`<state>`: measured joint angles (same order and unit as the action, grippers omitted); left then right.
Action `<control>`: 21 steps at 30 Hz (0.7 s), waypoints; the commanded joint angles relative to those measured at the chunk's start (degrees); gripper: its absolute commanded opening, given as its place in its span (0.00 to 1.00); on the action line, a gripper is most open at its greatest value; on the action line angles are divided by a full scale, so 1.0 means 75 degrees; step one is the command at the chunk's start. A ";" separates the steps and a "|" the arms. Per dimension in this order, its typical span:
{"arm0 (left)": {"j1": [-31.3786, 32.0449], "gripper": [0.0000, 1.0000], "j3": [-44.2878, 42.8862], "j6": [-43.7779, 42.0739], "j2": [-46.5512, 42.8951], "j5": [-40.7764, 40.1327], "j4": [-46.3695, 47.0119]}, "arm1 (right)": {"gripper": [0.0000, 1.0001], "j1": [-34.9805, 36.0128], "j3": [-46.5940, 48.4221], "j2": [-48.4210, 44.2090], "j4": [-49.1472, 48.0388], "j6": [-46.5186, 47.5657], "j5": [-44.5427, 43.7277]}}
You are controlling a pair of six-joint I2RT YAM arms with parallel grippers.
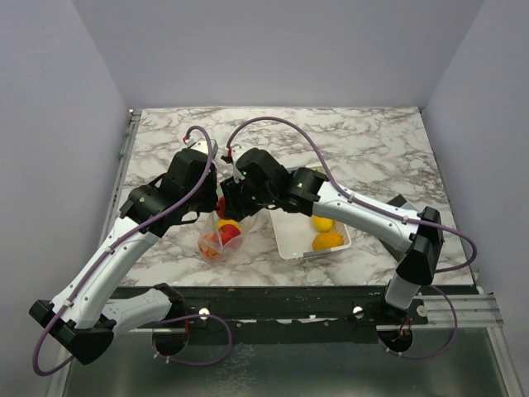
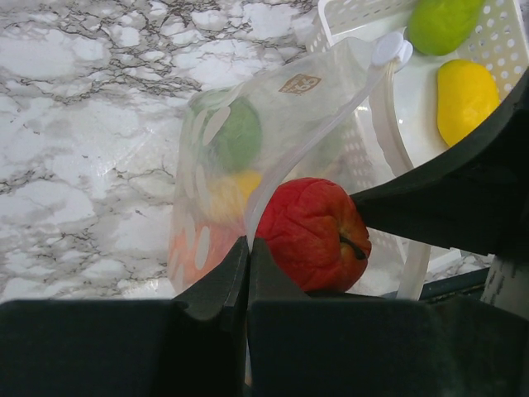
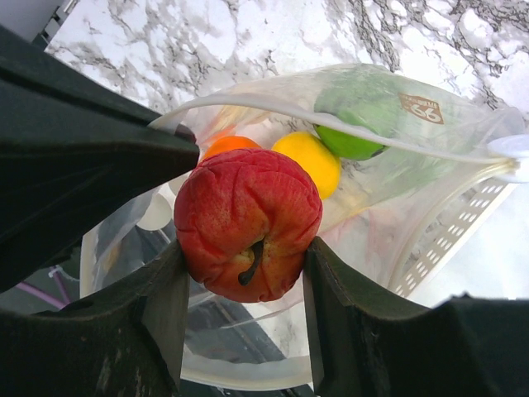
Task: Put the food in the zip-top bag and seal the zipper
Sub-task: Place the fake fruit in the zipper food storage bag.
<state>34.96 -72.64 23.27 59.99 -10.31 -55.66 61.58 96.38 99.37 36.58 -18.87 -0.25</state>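
Observation:
The zip-top bag hangs open, and my left gripper is shut on its rim. The same bag shows in the top view between the two arms. My right gripper is shut on a red toy apple, holding it at the bag's mouth. In the left wrist view that apple sits just beside the pinched rim. Inside the bag lie an orange fruit, a yellow fruit and a green fruit. The zipper runs along the open mouth, with its white slider at the right end.
A white slotted basket stands right of the bag. It holds a yellow fruit and a light green fruit. Both arms crowd together above the bag. Marble tabletop stretches behind them.

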 commanded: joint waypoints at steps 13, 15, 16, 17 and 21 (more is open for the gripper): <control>0.0006 0.00 -0.0030 -0.0016 -0.0070 -0.0096 0.0056 | 0.79 0.0110 0.0048 0.0534 -0.0471 -0.0706 -0.0105; 0.0003 0.00 -0.0017 -0.0017 -0.0065 -0.0102 0.0057 | 0.85 0.0104 0.0004 0.0473 -0.0488 -0.0712 -0.0138; 0.0003 0.00 -0.0018 -0.0026 -0.0063 -0.0102 0.0061 | 0.87 0.0100 -0.0011 0.0438 -0.0502 -0.0707 -0.0151; 0.0009 0.00 -0.0015 -0.0030 -0.0064 -0.0111 0.0069 | 0.88 0.0099 -0.0031 0.0406 -0.0505 -0.0697 -0.0162; 0.0003 0.00 -0.0005 -0.0032 -0.0053 -0.0114 0.0082 | 0.89 0.0105 -0.0058 0.0229 -0.0463 -0.0694 -0.0272</control>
<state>34.94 -72.62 23.09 59.94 -10.92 -56.03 61.78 96.38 103.02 34.74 -24.01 -1.26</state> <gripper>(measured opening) 0.005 0.887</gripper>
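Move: Under the right hand, which holds the wrinkled red fruit in the bag's open mouth, the yellow fruit lies in the bag about 3 cm ahead, 2 cm left and some 10 cm below. At much that depth the green fruit is roughly 7 cm ahead and 2 cm left, the smooth red apple about 1 cm back, and the orange some 3 cm back and 5 cm left. From the left hand the yellow fruit is about 2 cm ahead, 2 cm right and 13 cm down. Lowering the wrinkled red fruit farther into the bag's mouth, the right hand sinks about 2.5 cm and edges roughly 1 cm left, then stops there and spreads its fingers from half to nearly fully open, letting go of the fruit. The left hand stays put, its shut fingers still pinching the bag's rim. ##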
